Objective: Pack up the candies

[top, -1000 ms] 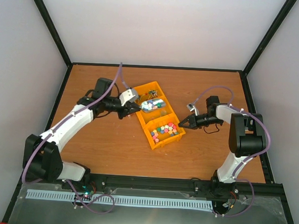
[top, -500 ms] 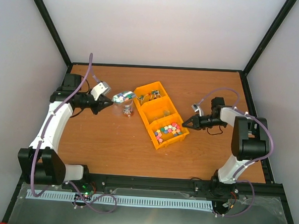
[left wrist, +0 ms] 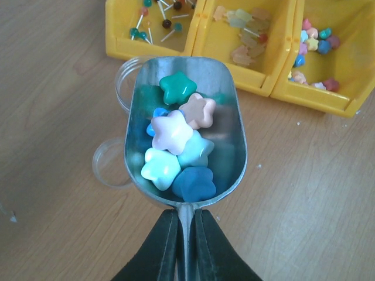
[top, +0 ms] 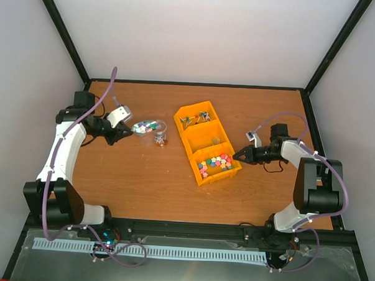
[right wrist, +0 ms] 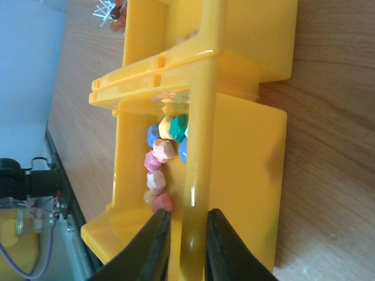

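Star-shaped pastel candies (left wrist: 176,146) fill a metal scoop (left wrist: 228,158). My left gripper (left wrist: 186,219) is shut on the scoop's thin handle. The scoop (top: 146,126) hangs left of the yellow bin (top: 197,136), above a small clear cup (left wrist: 124,82) and a round clear lid (left wrist: 105,167). More candies (top: 215,162) lie in the bin's near compartment. My right gripper (right wrist: 187,225) is opening slightly around that compartment's side wall (right wrist: 198,146), with candies (right wrist: 159,170) just inside it. In the top view the right gripper (top: 240,156) sits at the bin's right edge.
The bin's far compartment holds coloured pins (left wrist: 155,23) and its middle one holds pale translucent pieces (left wrist: 243,35). The small clear cup (top: 159,139) stands on the wooden table (top: 142,182) between the scoop and the bin. Black frame rails border the table.
My left arm has swung left, carrying the loaded scoop from over the bin to above the clear cup. My right gripper has drawn the bin slightly to the right and turned it.
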You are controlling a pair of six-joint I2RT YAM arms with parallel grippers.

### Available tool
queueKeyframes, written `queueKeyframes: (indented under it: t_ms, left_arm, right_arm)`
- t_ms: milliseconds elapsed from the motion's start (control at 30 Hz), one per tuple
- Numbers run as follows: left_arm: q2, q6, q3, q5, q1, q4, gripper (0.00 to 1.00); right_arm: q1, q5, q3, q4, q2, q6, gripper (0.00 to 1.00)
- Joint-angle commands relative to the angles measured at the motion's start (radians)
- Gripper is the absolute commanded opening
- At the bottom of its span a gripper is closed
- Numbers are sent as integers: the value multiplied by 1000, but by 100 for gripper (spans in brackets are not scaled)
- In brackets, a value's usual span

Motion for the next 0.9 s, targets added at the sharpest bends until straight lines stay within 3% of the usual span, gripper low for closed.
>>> queueKeyframes:
  t_ms: [0, 100, 400, 633, 700, 867]
  left_arm:
    - [17, 68, 55, -7, 10, -39, 1]
    - [40, 46, 69, -15, 10, -26, 1]
    - [74, 49, 112, -59, 10, -38, 1]
    - [101, 70, 139, -66, 6, -73, 1]
    - [106, 72, 141, -66, 4, -74, 1]
    - [117, 72, 148, -88, -7, -76, 1]
  right_arm:
    - [-11, -17, 11, 35, -4, -24, 27]
    - [-12, -27, 15, 34, 3, -30, 44]
    - [-16, -43, 41, 1, 25, -68, 68]
    - [-35, -84, 84, -84, 58, -160, 95]
    - [-41, -93, 87, -97, 61, -178, 100]
    - [-52, -105, 91, -111, 67, -197, 100]
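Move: The left hand holds the candy-filled scoop high, with the open jar about 9 cm to its right, 4 cm ahead and 15 cm below. The lid lies some 6 cm left of the jar, level with it; the tray's middle is roughly 29 cm right of this hand and 3 cm ahead. The right hand has the tray's right-hand rim pinched: the tray's middle is about 11 cm left and 6 cm ahead, its star-candy compartment 7 cm left and 3 cm back. The right fingers let go of the tray's rim, opening from nearly shut to fully wide while the hand eases only about 1 cm forward and up. Meanwhile the left hand keeps its grip on the loaded scoop and shifts some 2 cm forward and left, sinking about 1 cm with a slight roll of 5 degrees, bringing the scoop's lip into line with the jar's mouth. ##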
